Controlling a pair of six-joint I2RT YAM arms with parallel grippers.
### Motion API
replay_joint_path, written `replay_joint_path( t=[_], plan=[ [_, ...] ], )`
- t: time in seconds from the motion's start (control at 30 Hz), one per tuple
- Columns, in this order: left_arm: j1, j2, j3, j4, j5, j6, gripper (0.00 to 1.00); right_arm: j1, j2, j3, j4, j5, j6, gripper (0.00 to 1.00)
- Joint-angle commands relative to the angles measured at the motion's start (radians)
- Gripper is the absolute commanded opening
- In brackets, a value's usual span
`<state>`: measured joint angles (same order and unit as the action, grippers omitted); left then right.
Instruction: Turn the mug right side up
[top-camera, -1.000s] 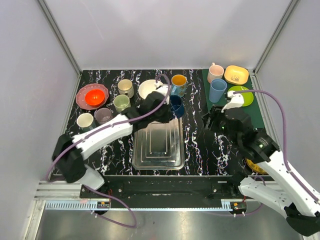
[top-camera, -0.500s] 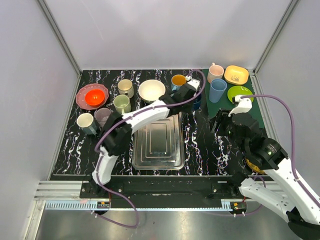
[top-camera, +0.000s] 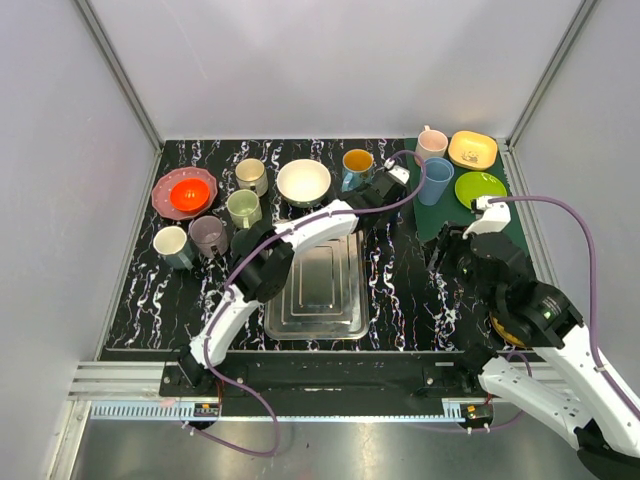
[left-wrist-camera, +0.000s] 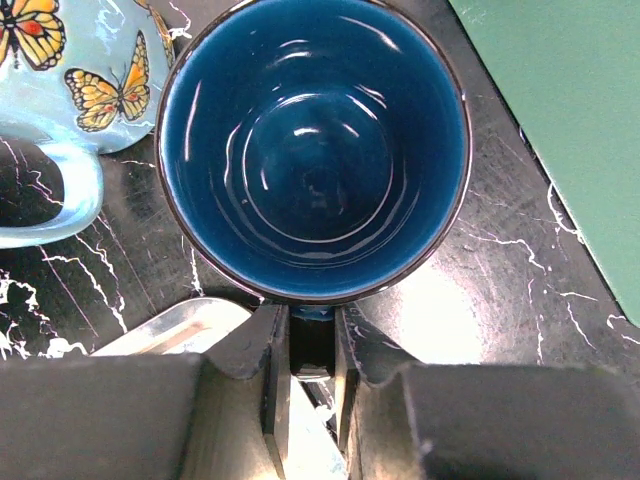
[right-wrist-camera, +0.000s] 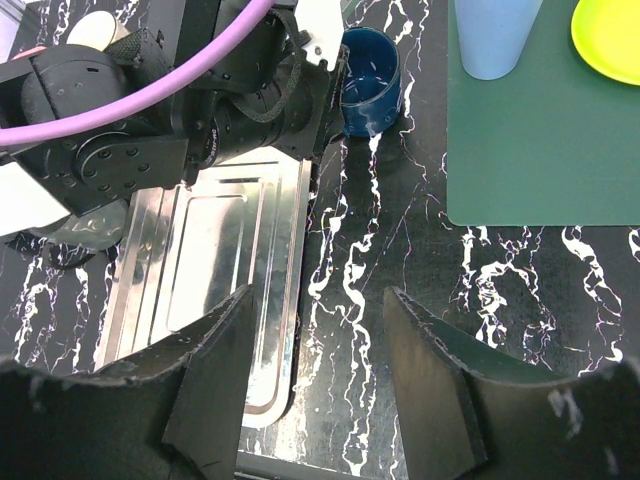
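The mug (left-wrist-camera: 312, 150) is dark blue and glossy, and I look straight down into its open mouth in the left wrist view. My left gripper (left-wrist-camera: 310, 340) is shut on its handle, which is pinched between the two fingers. In the right wrist view the mug (right-wrist-camera: 368, 92) stands mouth up on or just above the black marble table, between the steel tray's far corner and the green mat, and the left wrist hides its left side. From above, the left gripper (top-camera: 388, 198) covers the mug. My right gripper (right-wrist-camera: 315, 340) hangs open over bare table, holding nothing.
A butterfly mug (left-wrist-camera: 60, 70) stands close to the blue mug's left. The steel tray (top-camera: 315, 285) lies mid-table. On the green mat (top-camera: 500, 235) stand a blue tumbler (top-camera: 435, 180), a pink cup and two plates. A white bowl (top-camera: 303, 182) and several cups sit at the back left.
My left arm has swung right with the blue mug, from above the tray's far edge to beside the green mat. The right arm has drawn back slightly toward its base.
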<state>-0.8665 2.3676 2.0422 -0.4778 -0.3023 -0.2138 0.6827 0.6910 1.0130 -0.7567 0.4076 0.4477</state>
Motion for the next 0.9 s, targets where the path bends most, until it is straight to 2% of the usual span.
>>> replay_joint_path(
  t=[0.0,0.03,0.07,0.1,0.13,0.23,0.37,0.5,0.57,0.63,0.73,0.77,0.83,0.87],
  plan=[
    [0.011,0.005,0.073,0.051,-0.024,0.002,0.01,0.005,-0.019,0.012,-0.015,0.037,-0.02,0.6],
    [0.011,0.004,0.069,0.048,-0.027,-0.002,0.07,0.005,-0.019,0.009,-0.016,0.039,-0.02,0.6],
    [0.011,-0.004,0.065,0.048,-0.037,-0.006,0.17,0.003,-0.018,0.007,-0.016,0.037,-0.02,0.6],
    [0.011,-0.013,0.056,0.048,-0.043,-0.012,0.37,0.003,-0.018,0.004,-0.018,0.04,-0.017,0.6],
    [0.009,-0.024,0.033,0.05,-0.05,-0.015,0.46,0.005,-0.019,0.003,-0.018,0.04,-0.018,0.6],
    [0.009,-0.117,-0.051,0.076,-0.083,-0.027,0.62,0.003,-0.018,0.001,-0.016,0.045,-0.015,0.6],
    [-0.006,-0.258,-0.168,0.119,-0.116,-0.024,0.74,0.005,-0.007,-0.001,-0.004,0.05,-0.017,0.6],
    [-0.063,-0.444,-0.25,0.096,-0.184,-0.012,0.8,0.005,0.001,-0.004,0.017,0.057,-0.021,0.6],
    [-0.121,-0.577,-0.327,0.084,-0.285,-0.025,0.99,0.003,-0.002,-0.016,0.034,0.056,-0.026,0.61],
    [-0.158,-0.704,-0.425,0.052,-0.36,-0.064,0.99,0.003,-0.008,-0.051,0.074,0.054,-0.041,0.61],
    [-0.18,-0.856,-0.583,-0.039,-0.42,-0.209,0.99,0.003,-0.008,-0.112,0.126,0.076,-0.04,0.62],
    [-0.178,-0.893,-0.621,-0.066,-0.438,-0.304,0.99,0.005,-0.005,-0.119,0.131,0.077,-0.032,0.62],
    [-0.18,-0.988,-0.727,-0.154,-0.448,-0.399,0.99,0.003,0.007,-0.131,0.145,0.068,-0.007,0.63],
    [-0.181,-1.02,-0.763,-0.18,-0.461,-0.505,0.99,0.005,0.008,-0.136,0.149,0.065,0.003,0.63]
  ],
)
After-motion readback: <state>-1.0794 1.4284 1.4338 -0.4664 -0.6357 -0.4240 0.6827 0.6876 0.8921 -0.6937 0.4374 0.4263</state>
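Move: The blue mug already stands upright, its handle in the left fingers; its middle is about 5 cm ahead and 3 cm right of the left hand, at about hand level. The butterfly mug is some 8 cm farther out and 8 cm left of it, the tall blue cup about 4 cm farther out and 14 cm right of it. The tray's middle lies some 16 cm back and 14 cm left of the left hand. From the right hand the blue mug is roughly 24 cm ahead, 7 cm left and 21 cm lower. The left fingers open wide and let go of the blue mug's handle, the hand barely shifting at first, then edging left and back off it before it climbs quickly, some 23 cm up in all, while drawing about 15 cm back and 11 cm left over the tray, the fingers tilting up from their steep downward slant. The right hand, empty and half open, stays nearly in place until it sinks about 4 cm at the end, without touching anything. ##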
